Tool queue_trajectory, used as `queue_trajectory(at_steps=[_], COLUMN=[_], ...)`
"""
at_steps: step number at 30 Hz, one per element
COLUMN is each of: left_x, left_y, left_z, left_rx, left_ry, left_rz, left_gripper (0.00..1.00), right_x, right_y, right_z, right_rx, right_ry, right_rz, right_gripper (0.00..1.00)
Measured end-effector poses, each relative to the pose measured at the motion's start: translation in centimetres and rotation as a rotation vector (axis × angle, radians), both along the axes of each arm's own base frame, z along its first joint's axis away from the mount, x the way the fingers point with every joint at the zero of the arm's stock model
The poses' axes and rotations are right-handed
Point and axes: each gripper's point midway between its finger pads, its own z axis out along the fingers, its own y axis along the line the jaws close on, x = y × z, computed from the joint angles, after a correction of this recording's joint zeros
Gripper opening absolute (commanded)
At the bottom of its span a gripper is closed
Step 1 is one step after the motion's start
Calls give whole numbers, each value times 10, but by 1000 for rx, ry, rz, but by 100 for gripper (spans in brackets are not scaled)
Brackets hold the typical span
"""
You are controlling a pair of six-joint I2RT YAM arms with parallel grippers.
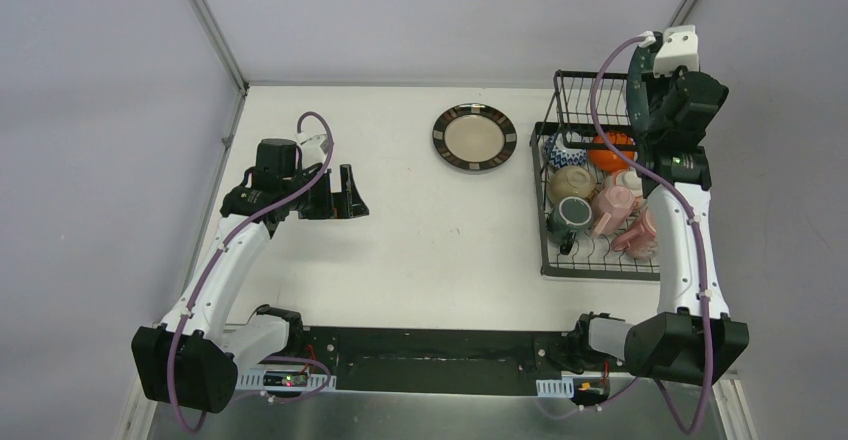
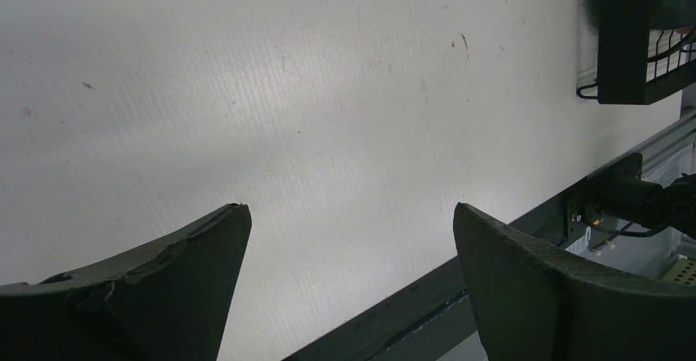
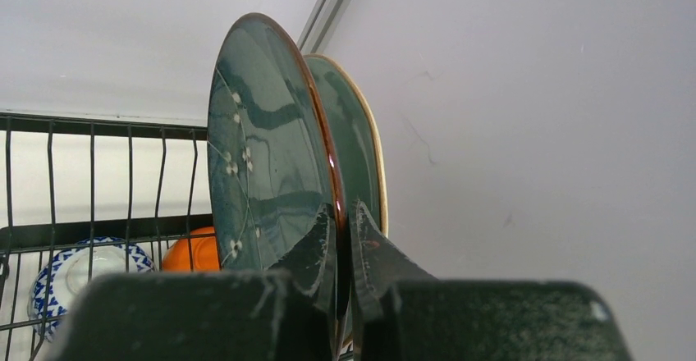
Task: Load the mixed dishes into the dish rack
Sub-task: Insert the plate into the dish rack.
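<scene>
My right gripper (image 3: 343, 209) is shut on the rim of a dark teal plate (image 3: 267, 156) with small white flowers, held upright on edge. A second green plate with a cream rim (image 3: 361, 148) stands right behind it. In the top view this gripper (image 1: 652, 100) is over the back right of the black wire dish rack (image 1: 590, 273). The rack holds an orange bowl (image 1: 610, 150), a blue-and-white bowl (image 1: 565, 150), a beige bowl (image 1: 572, 182) and pink cups (image 1: 612, 208). A dark-rimmed beige plate (image 1: 474, 138) lies flat on the table, left of the rack. My left gripper (image 1: 340, 195) hangs open and holds nothing.
The left wrist view shows bare white table between the fingers (image 2: 189, 287) and a corner of the rack (image 2: 632, 49) at the top right. A dark cup (image 1: 572, 215) sits among the pink ones. Grey walls stand close behind and to the right of the rack.
</scene>
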Motion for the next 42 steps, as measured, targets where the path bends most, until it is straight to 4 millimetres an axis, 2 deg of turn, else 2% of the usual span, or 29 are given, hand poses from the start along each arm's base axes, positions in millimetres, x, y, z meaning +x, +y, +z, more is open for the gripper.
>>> queue_trajectory(at_steps=[4, 7, 15, 19, 22, 26, 30, 35, 38, 42], left_x=[0, 0, 0, 0, 0, 0, 0, 0, 0, 0], left_y=[0, 0, 0, 0, 0, 0, 0, 0, 0, 1], left_z=[0, 0, 0, 0, 0, 0, 0, 0, 0, 0], left_rx=[0, 0, 0, 0, 0, 0, 0, 0, 0, 2], left_ry=[0, 0, 0, 1, 0, 1, 1, 0, 0, 1], left_rz=[0, 0, 0, 0, 0, 0, 0, 1, 1, 4], left_gripper=[99, 99, 99, 99, 99, 99, 99, 99, 99, 99], right_x=[1, 1, 3, 3, 4, 3, 2, -1, -6, -12], right_y=[1, 1, 4, 5, 6, 8, 12, 16, 19, 26], right_z=[-2, -3, -5, -4, 4, 8, 3, 2, 10, 22], right_rx=[1, 1, 50, 72, 85, 112, 153, 218, 264, 323], right_ry=[4, 5, -17, -33, -72, -94, -78, -62, -59, -67], right_rz=[5, 9, 16, 14, 17, 27, 38, 41, 38, 45], right_gripper=[1, 13, 16, 25, 31, 42, 55, 80, 99, 100])
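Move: The right hand still pinches the near rim of the blue plate, already upright at its upper-rack slot, whose middle is about 9 cm ahead, level sideways and 2 cm higher. The green plate stands 9 cm ahead and 3 cm right; the orange bowl sits some 10 cm ahead, 6 cm left and 28 cm below. From the left hand, that slot lies roughly 24 cm ahead, 46 cm right and 24 cm up. Right fingers open wide, release the plate, roll left-side-up about 20 degrees and ease 3 cm left and up. ##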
